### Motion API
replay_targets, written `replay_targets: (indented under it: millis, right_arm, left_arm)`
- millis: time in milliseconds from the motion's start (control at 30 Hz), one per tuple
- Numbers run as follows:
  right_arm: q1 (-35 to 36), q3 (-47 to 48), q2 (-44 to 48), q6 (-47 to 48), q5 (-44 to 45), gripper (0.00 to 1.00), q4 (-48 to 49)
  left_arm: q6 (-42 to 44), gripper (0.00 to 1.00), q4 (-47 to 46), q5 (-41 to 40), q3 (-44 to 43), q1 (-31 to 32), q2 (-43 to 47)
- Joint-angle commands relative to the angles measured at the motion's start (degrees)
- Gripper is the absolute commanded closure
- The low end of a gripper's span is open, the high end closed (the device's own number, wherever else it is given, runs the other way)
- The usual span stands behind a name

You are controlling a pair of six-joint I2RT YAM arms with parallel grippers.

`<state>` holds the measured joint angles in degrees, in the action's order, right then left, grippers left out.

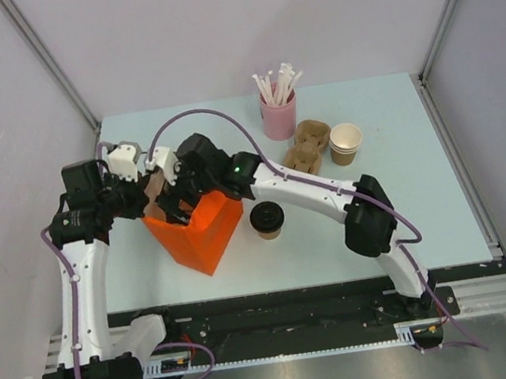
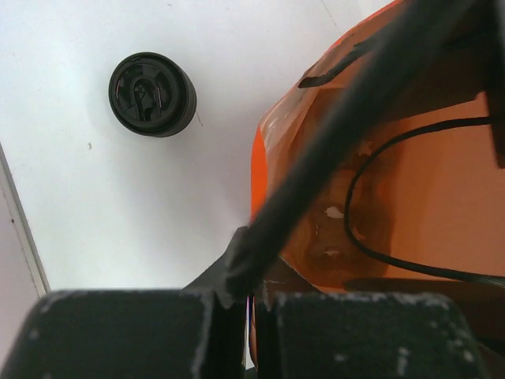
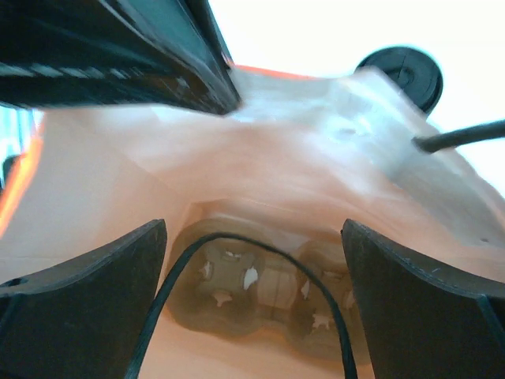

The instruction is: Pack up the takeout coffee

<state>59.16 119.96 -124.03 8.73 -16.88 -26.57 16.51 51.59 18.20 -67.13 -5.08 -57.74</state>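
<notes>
The takeout coffee (image 1: pixel 266 218), a small brown cup with a black lid, stands on the table just right of the orange paper bag (image 1: pixel 205 239). Its lid shows in the left wrist view (image 2: pixel 151 93) and in the right wrist view (image 3: pixel 402 73). My left gripper (image 1: pixel 155 201) is shut on the bag's left rim (image 2: pixel 260 181) and holds the bag open. My right gripper (image 1: pixel 186 182) is open and empty over the bag's mouth (image 3: pixel 254 230). A brown pulp cup carrier (image 3: pixel 268 292) lies at the bottom of the bag.
A pink cup of white straws (image 1: pixel 278 111) stands at the back. A second pulp carrier (image 1: pixel 308 147) and stacked paper cups (image 1: pixel 346 143) sit to its right. The table (image 1: pixel 423 194) ends near the arm bases.
</notes>
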Motion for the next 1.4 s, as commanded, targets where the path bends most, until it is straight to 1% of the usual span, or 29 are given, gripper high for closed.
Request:
replay_targets:
  millis: [0,200,433,600,700,733,767,800,833,900,933,967,1000,1033,1067,1100,1133,1233,1333,1367]
  right_arm:
    - [-0.4,-2.8,7.5,-2.6,-1.4,0.02,9.9]
    - [-1.4,-2.4,7.6,-6.0,-2.6,0.0,12.1]
    - [-1.3,-2.4,10.9,-5.3,-2.9,0.01,14.2]
    - [-1.3,-2.3,14.5,-3.6,-3.3,0.07,11.4]
    - [-0.8,-1.7,15.6,-4.1,3.2,0.08,7.5]
    - [-0.6,-1.5,15.5,-3.6,10.3,0.08,5.1]
    - [-0.2,-1.2,15.0,-3.1,13.4,0.09,3.7]
    - [-0.4,-0.8,14.6,-2.5,16.1,0.09,2.1]
    - [-0.7,1.4,13.6,-0.9,15.8,0.1,-1.5]
    - [-1.3,4.6,10.0,2.1,11.8,0.16,-5.9]
    - [-1.3,8.4,8.6,5.2,11.4,0.18,-10.6]
    - [-1.2,10.9,5.3,6.6,11.1,0.24,-12.9]
    - [-0.7,12.9,3.8,7.8,11.9,0.27,-16.6]
    - [-0.4,15.1,2.4,9.1,12.2,0.31,-18.1]
    - [-0.2,18.4,0.0,10.6,12.5,0.33,-19.2]
    - [-0.1,19.2,-0.7,11.0,13.4,0.33,-19.5]
    - [0.0,19.5,-1.1,11.3,13.5,0.33,-19.2]
    - [-0.4,18.6,-1.5,11.8,13.7,0.41,-16.8]
    - [-0.7,17.9,-1.3,11.7,13.6,0.61,-15.6]
    - [-0.8,17.3,-1.0,11.7,12.5,0.77,-15.4]
  left_arm:
    - [0.8,1.0,0.0,-0.4,-1.7,0.3,0.6]
    - [0.9,1.0,0.0,-0.4,-1.9,0.7,0.5]
    - [0.3,1.0,0.0,0.3,-1.9,0.9,0.4]
    - [-1.1,1.0,0.0,1.1,-2.6,0.8,0.6]
    - [-2.8,1.0,0.0,1.3,-2.6,0.9,0.5]
    - [-3.6,1.0,0.0,1.6,-2.7,0.9,0.6]
    - [-3.9,1.0,0.0,1.8,-2.7,1.0,0.8]
    - [-4.0,1.0,0.0,2.1,-2.6,0.9,0.9]
    - [-3.9,1.0,0.0,2.5,-2.5,1.0,0.9]
    - [-3.4,1.0,0.0,2.5,-2.6,1.0,0.9]
    - [-3.3,0.99,0.0,2.3,-2.6,1.0,0.8]
    - [-3.2,1.0,-0.1,2.3,-2.6,1.0,0.8]
    - [-3.1,1.0,0.1,2.3,-2.7,1.0,0.8]
    - [-3.2,1.0,0.1,2.2,-2.7,1.0,0.8]
    - [-3.1,0.99,0.1,2.3,-2.7,1.2,0.7]
    - [-3.1,1.0,0.1,2.2,-2.8,1.1,0.8]
    - [-3.1,0.99,0.1,2.3,-2.7,1.3,0.7]
    - [-3.1,1.0,0.0,2.2,-2.8,1.3,0.7]
    - [-3.2,0.99,0.1,2.0,-2.7,1.4,0.7]
    - [-3.2,1.0,0.2,1.8,-2.7,1.5,0.7]
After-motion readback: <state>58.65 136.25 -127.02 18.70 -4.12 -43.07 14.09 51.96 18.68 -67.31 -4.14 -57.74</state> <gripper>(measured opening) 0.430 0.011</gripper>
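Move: The right hand, wide open inside the bag's mouth, has the bag's right rim some 6 cm to its right, 4 cm ahead and about level. The tray lies in the bag some 16 cm below it and 3 cm to its right; the black-lidded cup stands about 24 cm to its right, 1 cm back and 14 cm lower. From the left hand, still pinching the left rim, the right rim is about 11 cm to the right and 3 cm ahead. Right hand rises about 13 cm out of the bag, then sinks 10 cm towards its right rim, half closing. ##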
